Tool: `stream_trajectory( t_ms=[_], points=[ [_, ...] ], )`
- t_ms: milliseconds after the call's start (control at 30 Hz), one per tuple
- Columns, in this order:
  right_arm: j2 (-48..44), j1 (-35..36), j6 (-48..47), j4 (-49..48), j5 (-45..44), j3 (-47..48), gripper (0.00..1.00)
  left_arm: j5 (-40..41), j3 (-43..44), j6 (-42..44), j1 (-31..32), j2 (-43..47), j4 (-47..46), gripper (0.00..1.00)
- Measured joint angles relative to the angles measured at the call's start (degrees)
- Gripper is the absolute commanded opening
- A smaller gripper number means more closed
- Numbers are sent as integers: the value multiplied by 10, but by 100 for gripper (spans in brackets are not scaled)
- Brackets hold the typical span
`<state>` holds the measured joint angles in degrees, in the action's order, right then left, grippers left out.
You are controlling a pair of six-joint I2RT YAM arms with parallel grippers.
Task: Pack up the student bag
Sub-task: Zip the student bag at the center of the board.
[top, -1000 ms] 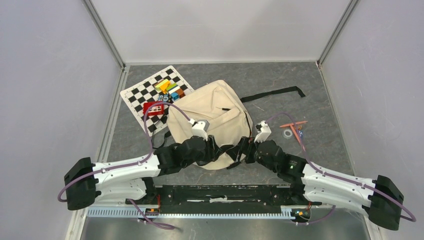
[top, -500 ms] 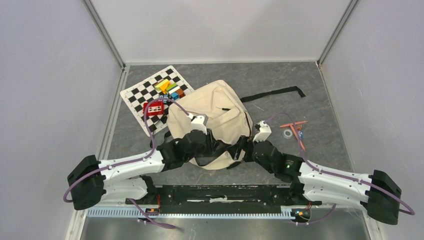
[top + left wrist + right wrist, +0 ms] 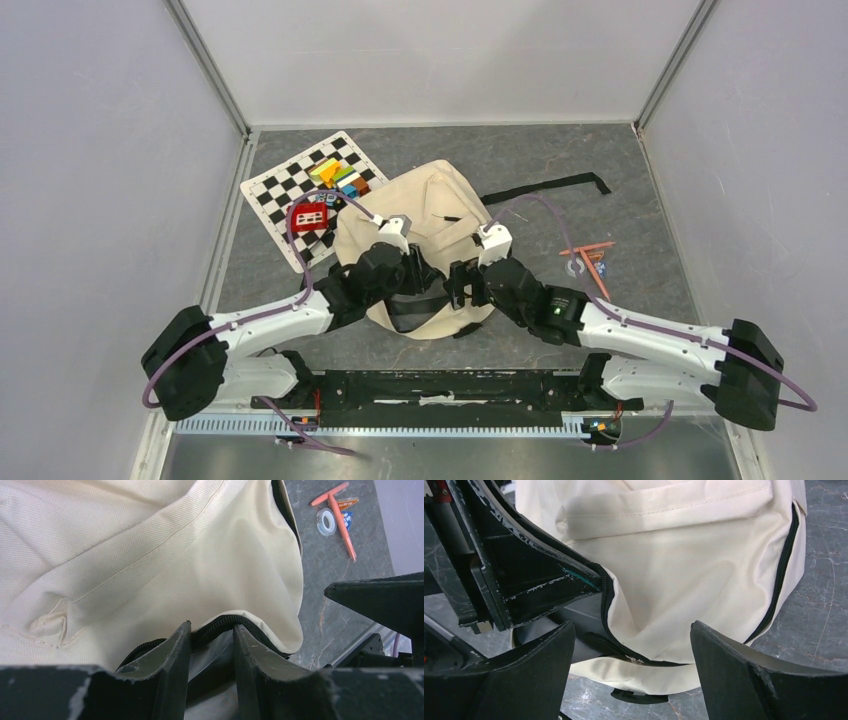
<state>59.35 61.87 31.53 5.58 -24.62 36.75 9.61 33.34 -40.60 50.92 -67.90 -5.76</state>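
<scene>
The student bag (image 3: 430,215), cream canvas with black zipper trim, lies mid-table with its opening toward the arms. My left gripper (image 3: 412,285) is at that opening. In the left wrist view its jaws (image 3: 212,625) stand partly apart, the zipper rim (image 3: 220,621) arches across both tips, and grey lining shows in the gap. My right gripper (image 3: 455,290) faces it from the right. In the right wrist view it (image 3: 633,625) is wide open, straddling the bag's (image 3: 674,555) near edge without touching it. The left gripper's fingers (image 3: 524,580) are close at upper left.
A chequered mat (image 3: 290,195) at the back left carries coloured blocks (image 3: 340,178) and a red item (image 3: 310,216). Orange pens (image 3: 590,250) and a tape roll (image 3: 577,267) lie right of the bag. A black strap (image 3: 545,187) trails to the back right.
Both arms have reached farther in over the bag. The right gripper has turned, close to the left gripper. The left jaws stand a little narrower than a second ago.
</scene>
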Motion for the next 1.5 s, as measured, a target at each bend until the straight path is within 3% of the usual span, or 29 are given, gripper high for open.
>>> stream_trajectory(
  t_ms=[200,300,367,433,500,567,733,1033,1267,1500],
  points=[
    [69,-18,-49,0,18,22,79,-22,0,7,-17,-20,-21,40],
    [90,-34,-64,-3,41,23,70,-28,0,9,-21,-27,-28,39],
    [108,-49,-72,-8,61,24,57,-30,0,9,-23,-32,-32,40],
    [116,-55,-79,-11,72,24,35,-33,-1,10,-24,-36,-37,43],
    [118,-58,-85,-12,77,24,14,-40,-5,13,-25,-38,-46,57],
    [118,-60,-84,-13,78,24,1,-53,-8,21,-25,-38,-56,65],
    [118,-73,-71,-16,85,24,0,-108,-13,52,-25,-24,-72,74],
    [98,-92,-54,-28,106,3,0,-200,-32,67,0,44,-85,74],
    [80,-101,-44,-34,115,-8,0,-266,-49,53,9,22,-113,74],
    [78,-106,-43,-43,126,-10,0,-269,-53,46,7,-19,-126,73]
  ],
)
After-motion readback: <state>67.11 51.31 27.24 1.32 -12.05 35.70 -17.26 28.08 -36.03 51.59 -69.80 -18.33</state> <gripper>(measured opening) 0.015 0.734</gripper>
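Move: The bag's raised zipper edge stands between the left hand's half-open fingers. The stretch the right gripper can take lies about 3 cm ahead of the right hand, 5 cm below it and neither left nor right. The zipper slider, at the opening's right end, is roughly 5 cm back, 6 cm right and 4 cm below the left hand. From the right hand, the black strap tab is 8 cm back, 2 cm right and 11 cm down. Lower the wide-open right gripper about 5 cm and a little forward onto the zipper edge beside the left fingers, shut it there and keep the pinch. Once it grips, open the left fingers off the edge and bring that hand some 7 cm back and 4 cm right, arching up over 3 cm and down again, turning it clockwise nearly 30 degrees towards the zipper slider. ##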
